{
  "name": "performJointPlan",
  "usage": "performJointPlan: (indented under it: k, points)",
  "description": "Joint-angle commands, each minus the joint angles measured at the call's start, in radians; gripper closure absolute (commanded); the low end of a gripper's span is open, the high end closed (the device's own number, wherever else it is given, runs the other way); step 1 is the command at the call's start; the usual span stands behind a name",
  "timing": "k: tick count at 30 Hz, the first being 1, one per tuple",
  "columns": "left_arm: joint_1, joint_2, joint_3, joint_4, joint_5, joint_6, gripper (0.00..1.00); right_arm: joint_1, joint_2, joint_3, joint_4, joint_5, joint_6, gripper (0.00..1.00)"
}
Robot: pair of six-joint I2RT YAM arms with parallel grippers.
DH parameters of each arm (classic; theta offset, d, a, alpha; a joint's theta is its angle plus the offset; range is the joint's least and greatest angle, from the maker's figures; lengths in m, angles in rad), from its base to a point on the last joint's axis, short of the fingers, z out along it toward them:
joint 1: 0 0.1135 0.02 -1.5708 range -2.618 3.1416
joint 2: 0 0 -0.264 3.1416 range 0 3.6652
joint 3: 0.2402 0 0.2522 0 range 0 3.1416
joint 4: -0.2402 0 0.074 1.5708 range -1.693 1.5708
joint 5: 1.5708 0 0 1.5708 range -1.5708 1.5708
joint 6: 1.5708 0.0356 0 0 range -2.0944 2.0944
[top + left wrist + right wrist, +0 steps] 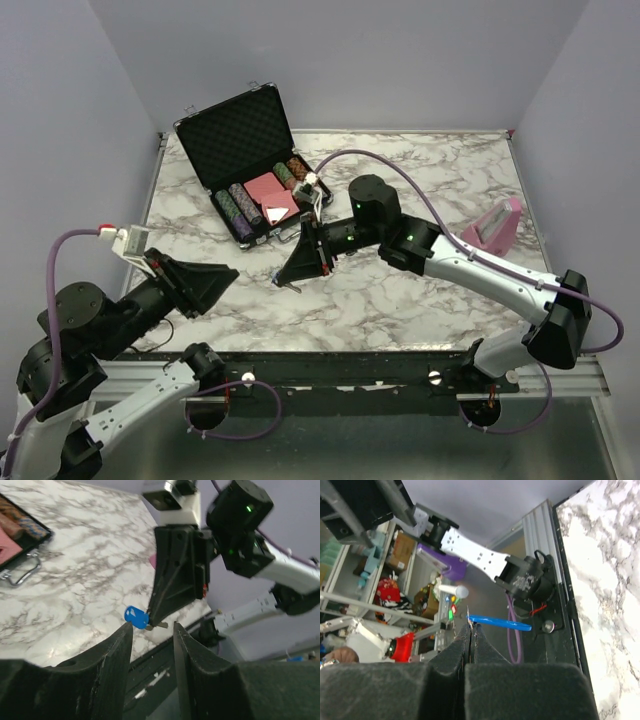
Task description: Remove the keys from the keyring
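Observation:
My right gripper [291,280] hangs over the table's middle, shut on the keys [286,285]. In the left wrist view the bright blue piece [135,616] and a small silvery key [161,625] stick out below its black fingers [172,575]. Seen from the right wrist, the right gripper [471,628] pinches thin metal edge-on, and the blue piece [500,623] points right. My left gripper [232,274] is left of the bunch and apart from it. In its own view the left gripper [152,626] stands open and empty, just short of the keys. I cannot make out the keyring itself.
An open black case [235,130] with poker chips and red cards lies at the back left; its metal handle [22,572] shows in the left wrist view. A pink object [497,225] sits at the right. The table's front edge [400,352] runs some way below the grippers in the top view.

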State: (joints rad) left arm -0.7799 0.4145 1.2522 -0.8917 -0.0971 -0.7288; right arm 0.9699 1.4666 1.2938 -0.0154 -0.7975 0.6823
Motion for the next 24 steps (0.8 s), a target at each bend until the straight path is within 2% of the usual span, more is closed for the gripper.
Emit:
performJointPlan:
  k: [1, 6, 11, 15, 24]
  points:
    - [0.004, 0.070, 0.015, 0.070, 0.368, 0.167, 0.54, 0.019, -0.023, 0.071, -0.231, -0.088, -0.150, 0.99]
    - [0.004, 0.168, 0.055, 0.050, 0.470, 0.209, 0.55, 0.050, -0.022, 0.140, -0.411, -0.062, -0.259, 0.99]
    - [0.004, 0.213, 0.061, 0.063, 0.563, 0.213, 0.56, 0.070, -0.051, 0.140, -0.434, -0.020, -0.273, 0.99]
    - [0.004, 0.216, 0.049, 0.062, 0.573, 0.212, 0.60, 0.078, -0.078, 0.130, -0.432, -0.002, -0.274, 0.99]
    - [0.004, 0.239, 0.010, 0.062, 0.634, 0.223, 0.59, 0.098, -0.104, 0.165, -0.475, 0.017, -0.285, 0.99]
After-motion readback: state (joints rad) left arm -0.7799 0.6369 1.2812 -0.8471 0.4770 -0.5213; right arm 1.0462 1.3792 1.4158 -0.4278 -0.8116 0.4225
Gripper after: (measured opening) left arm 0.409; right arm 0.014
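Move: The keyring with its blue tag is pinched at the right hand's fingertips, about 1 cm ahead and 1 cm left of the hand point, at its height. From the half-open, empty left hand it lies roughly 10 cm to the right, 4 cm ahead and some 5 cm lower. The open chip case is on the table, some 35 cm ahead of the left hand, 6 cm to its right and about 35 cm below. The right fingers keep the keyring pinched while that hand draws back about 5 cm and somewhat to the right, turning only slightly. The left hand, touching nothing, sweeps right about 8 cm and back about half that, towards the dangling keyring, swinging some 35 degrees clockwise so its half-open fingers point nearly straight at the right hand. ##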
